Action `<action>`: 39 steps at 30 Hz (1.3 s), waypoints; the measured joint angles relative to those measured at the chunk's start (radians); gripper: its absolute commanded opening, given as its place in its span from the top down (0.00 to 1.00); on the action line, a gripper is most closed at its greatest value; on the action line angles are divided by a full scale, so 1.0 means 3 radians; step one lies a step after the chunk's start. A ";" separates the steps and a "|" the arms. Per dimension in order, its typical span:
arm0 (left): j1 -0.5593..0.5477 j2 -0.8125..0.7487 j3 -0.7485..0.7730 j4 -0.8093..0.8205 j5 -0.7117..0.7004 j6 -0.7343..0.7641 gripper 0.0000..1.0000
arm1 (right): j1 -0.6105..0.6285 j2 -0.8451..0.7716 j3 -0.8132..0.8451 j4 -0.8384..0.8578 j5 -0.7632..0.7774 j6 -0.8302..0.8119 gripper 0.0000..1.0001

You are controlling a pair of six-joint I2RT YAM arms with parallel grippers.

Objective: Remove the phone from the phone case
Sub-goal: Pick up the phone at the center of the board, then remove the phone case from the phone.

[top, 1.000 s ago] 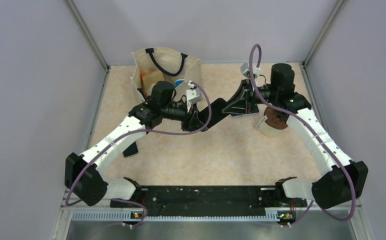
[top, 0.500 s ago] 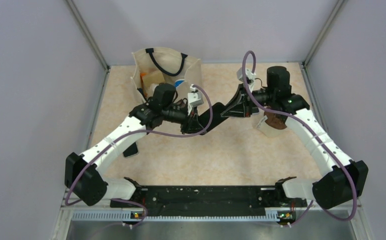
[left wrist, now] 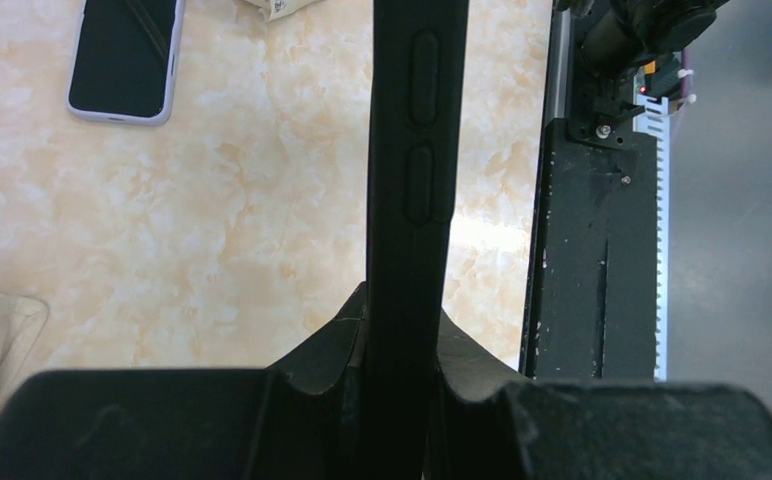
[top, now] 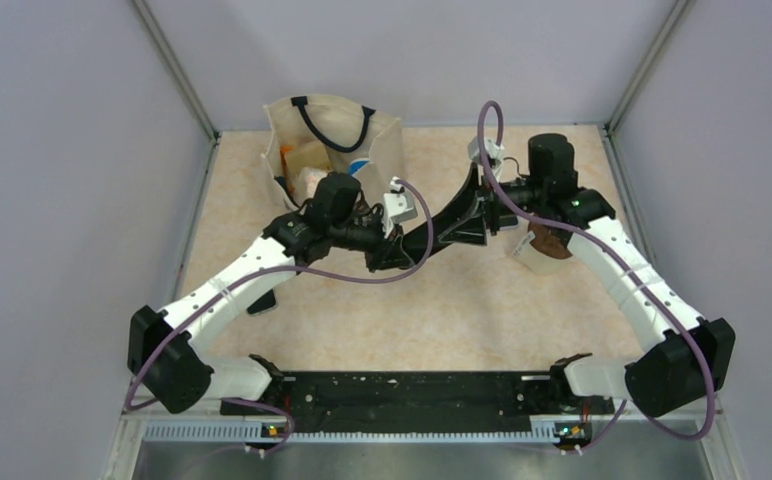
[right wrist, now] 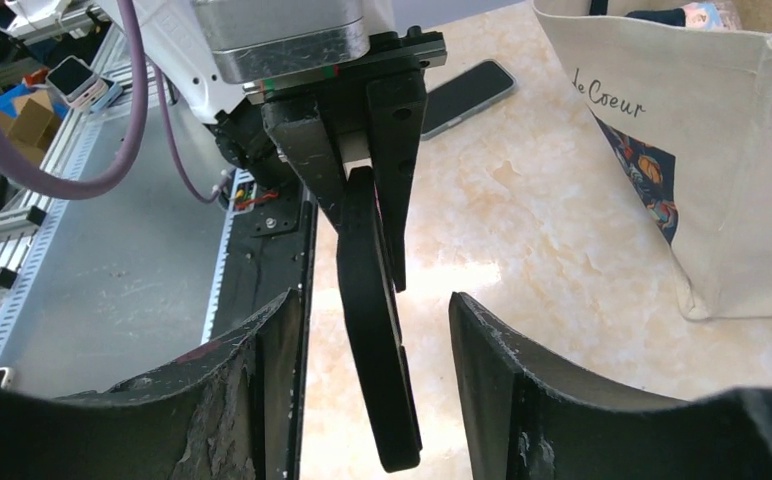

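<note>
My left gripper [top: 402, 250] [left wrist: 402, 335] is shut on one end of a black phone case [top: 432, 232] [left wrist: 412, 180], held edge-on above the table with its two side buttons showing. The case's [right wrist: 372, 330] other end hangs between the fingers of my right gripper [top: 454, 222] [right wrist: 370, 300], which stands open, with a gap on both sides. A dark phone with a pale lilac rim [left wrist: 124, 58] [top: 260, 300] [right wrist: 467, 95] lies flat on the table by the right arm. I cannot tell whether anything sits inside the case.
A cream tote bag [top: 334, 130] [right wrist: 702, 150] stands at the back left with things inside. A brown and white object [top: 542, 250] lies under the right arm. The black base rail [top: 412, 390] [left wrist: 592, 250] runs along the near edge.
The right gripper has opened and let go of the case. The left gripper closed tighter on it and sank slightly with it.
</note>
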 measured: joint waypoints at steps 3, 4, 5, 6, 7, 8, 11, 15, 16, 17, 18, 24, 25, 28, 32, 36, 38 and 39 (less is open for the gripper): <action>-0.0043 -0.0020 -0.0001 -0.0020 -0.0113 0.0045 1.00 | 0.0006 0.0045 0.0006 0.0010 -0.0009 0.0051 0.51; -0.0052 -0.0027 -0.0006 -0.0020 -0.0136 0.0057 1.00 | 0.0006 0.0067 0.0006 0.0014 -0.0017 0.0071 0.52; -0.0065 -0.0034 -0.0013 -0.0022 -0.0172 0.0071 1.00 | 0.0006 0.0092 0.0006 0.0023 -0.0028 0.0094 0.53; -0.0078 -0.0039 -0.0019 -0.0023 -0.0209 0.0081 1.00 | 0.0006 0.0116 0.0006 0.0027 -0.0039 0.0120 0.54; -0.0088 -0.0043 -0.0025 -0.0023 -0.0240 0.0093 1.00 | 0.0008 0.0141 0.0006 0.0027 -0.0053 0.0145 0.54; -0.0095 -0.0048 -0.0032 -0.0023 -0.0266 0.0102 1.00 | 0.0008 0.0163 0.0006 0.0031 -0.0069 0.0169 0.54; -0.0121 -0.0053 -0.0060 -0.0028 -0.0338 0.0139 1.00 | 0.0011 0.0200 0.0006 0.0056 -0.0108 0.0248 0.54; -0.0142 -0.0053 -0.0095 -0.0041 -0.0403 0.0161 1.00 | 0.0014 0.0207 0.0006 0.0126 -0.0155 0.0327 0.54; -0.0146 -0.0053 -0.0099 -0.0047 -0.0411 0.0165 1.00 | 0.0014 0.0207 0.0006 0.0141 -0.0161 0.0341 0.55; -0.0149 -0.0053 -0.0100 -0.0048 -0.0420 0.0167 1.00 | 0.0015 0.0207 0.0006 0.0158 -0.0169 0.0359 0.57; -0.0151 -0.0053 -0.0102 -0.0048 -0.0423 0.0168 1.00 | 0.0015 0.0207 0.0006 0.0177 -0.0174 0.0366 0.60; -0.0167 -0.0053 -0.0102 -0.0048 -0.0477 0.0170 1.00 | 0.0017 0.0210 0.0005 0.0252 -0.0247 0.0445 0.86; -0.0168 -0.0053 -0.0102 -0.0048 -0.0467 0.0170 1.00 | 0.0019 0.0215 0.0005 0.0275 -0.0281 0.0445 0.91; -0.0183 -0.0060 -0.0102 -0.0055 -0.0448 0.0173 1.00 | 0.0019 0.0221 0.0004 0.0337 -0.0366 0.0440 1.00; -0.0216 -0.0086 -0.0116 -0.0050 -0.0537 0.0231 1.00 | 0.0018 0.0239 0.0001 0.0375 -0.0426 0.0450 1.00; -0.0305 -0.0135 -0.0172 -0.0041 -0.0771 0.0347 1.00 | 0.0018 0.0281 -0.0038 0.0411 -0.0498 0.0486 1.00; -0.0364 -0.0160 -0.0200 -0.0042 -0.0919 0.0413 1.00 | 0.0018 0.0308 -0.0064 0.0412 -0.0547 0.0492 1.00; -0.0390 -0.0170 -0.0211 -0.0042 -0.0997 0.0444 1.00 | 0.0018 0.0324 -0.0070 0.0415 -0.0566 0.0493 1.00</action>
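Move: The left hand still grips the cased phone near one end; its middle lies about 5 cm to the right, 3 cm ahead and some 2 cm above. From the open right hand the phone's middle is roughly 4 cm left, 2 cm back and 2 cm below. Down on the table, the lilac-cased phone lies about 20 cm ahead and 11 cm right of the right hand; the tote bag stands some 28 cm ahead and 27 cm left. Edging left about 1 cm and dipping, recovering and dipping again by about as much, the right hand shuts its half-open fingers on the free end of the cased phone and keeps the pinch, rolling some 10 degrees so its forward side drops and swinging slightly counter-clockwise. The left hand keeps its grip, sinks nearly 3 cm in two stages, rolls the opposite way and tips its fingertips lower. ##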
